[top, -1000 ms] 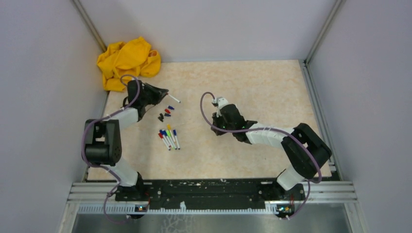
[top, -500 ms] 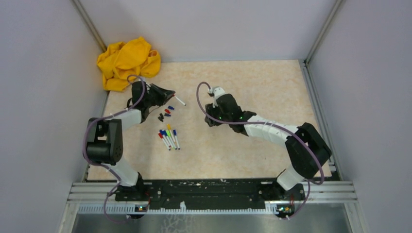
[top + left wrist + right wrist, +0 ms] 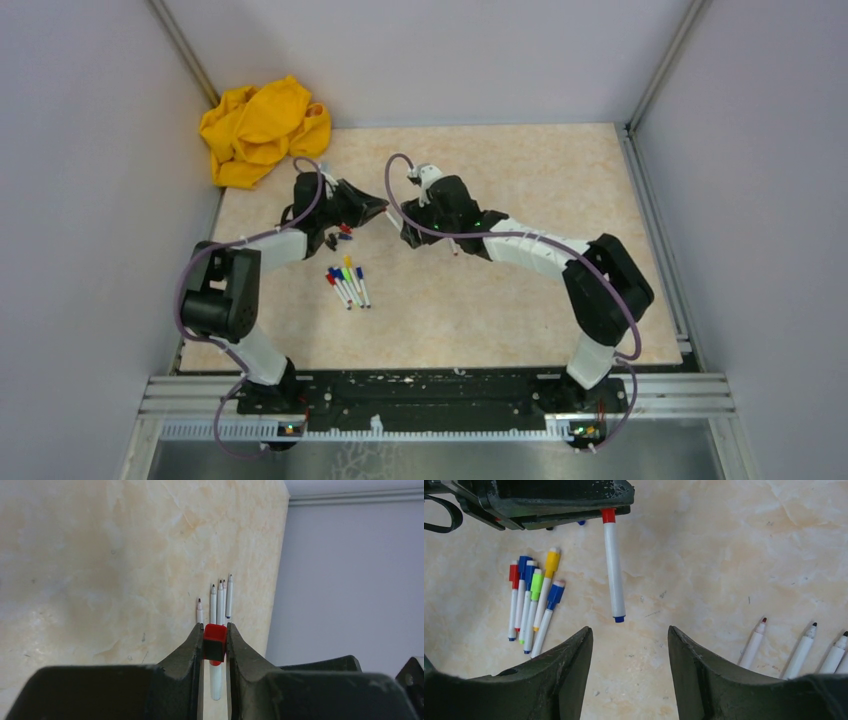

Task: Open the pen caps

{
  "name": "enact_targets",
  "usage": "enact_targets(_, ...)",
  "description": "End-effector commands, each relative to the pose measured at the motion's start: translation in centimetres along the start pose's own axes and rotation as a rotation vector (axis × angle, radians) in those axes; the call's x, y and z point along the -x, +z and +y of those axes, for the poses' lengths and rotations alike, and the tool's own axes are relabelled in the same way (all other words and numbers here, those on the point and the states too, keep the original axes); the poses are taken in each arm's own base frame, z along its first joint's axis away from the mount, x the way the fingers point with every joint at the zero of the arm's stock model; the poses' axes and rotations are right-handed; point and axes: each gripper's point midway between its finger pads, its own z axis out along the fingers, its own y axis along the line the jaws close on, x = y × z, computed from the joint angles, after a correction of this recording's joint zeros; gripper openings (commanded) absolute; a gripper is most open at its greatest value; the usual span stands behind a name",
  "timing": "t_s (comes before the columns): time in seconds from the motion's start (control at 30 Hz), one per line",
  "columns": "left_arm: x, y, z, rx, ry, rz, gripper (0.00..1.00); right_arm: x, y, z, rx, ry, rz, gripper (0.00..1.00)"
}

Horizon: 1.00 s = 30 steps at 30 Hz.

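Note:
My left gripper is shut on the red pen cap of a white marker. In the right wrist view that marker sticks out from the left gripper, red cap at the jaws and blue end free. My right gripper is open with nothing between its fingers, and its tips sit just short of that free end. In the top view the left gripper and right gripper nearly meet. Several capped markers lie in a bunch to the left.
Uncapped markers lie on the table at the right of the right wrist view, and uncapped markers show past the left fingers. Loose caps lie under the left arm. A yellow cloth is bunched in the far left corner.
The right gripper has opened and swung left toward the left gripper. The left gripper has carried its marker right, toward the table's middle.

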Motion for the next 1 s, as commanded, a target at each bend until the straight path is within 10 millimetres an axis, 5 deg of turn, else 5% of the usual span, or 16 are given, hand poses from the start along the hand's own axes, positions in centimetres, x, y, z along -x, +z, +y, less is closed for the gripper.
enact_targets(0.0, -1.4, 0.4, -1.9, -0.058, 0.047, 0.043, 0.0, 3.5, 0.1, 1.1, 0.04, -0.025, -0.071, 0.57)
enact_targets(0.57, -5.2, -0.1, -4.8, -0.15, 0.014, 0.136, 0.0, 3.4, 2.2, 1.0, 0.052, -0.022, -0.054, 0.53)
enact_targets(0.73, -5.3, -0.3, -5.0, -0.153, 0.011, 0.134, 0.0, 3.1, 2.7, 0.7, 0.048, -0.021, -0.041, 0.36)
enact_targets(0.87, -5.2, -0.2, -4.6, -0.139, 0.013, 0.126, 0.0, 2.9, 3.0, 0.5, 0.04, -0.02, -0.02, 0.01)
enact_targets(0.97, -4.5, 0.2, -3.7, -0.108, 0.006, 0.098, 0.0, 2.4, 3.4, 0.2, 0.027, -0.025, 0.017, 0.0)
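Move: My left hand holds the pen by its red cap. The open right gripper is about 8 cm to its right, 6 back and 2 above; loose caps lie 9 cm left and 4 back of the left hand, on the table. From my right hand the held pen is some 6 cm left, 3 ahead and 4 below; the capped pens lie 17 left and 9 back, the red uncapped pen 7 right and 3 ahead. I carry the pen rightward and back about 6 cm with my left hand into my open right gripper, rising slightly and turning some 10 degrees clockwise, keeping my pinch on the cap. My right hand eases left and forward a couple of centimetres, sinks about 2, then closes its fingers onto the white barrel just below the red cap. ##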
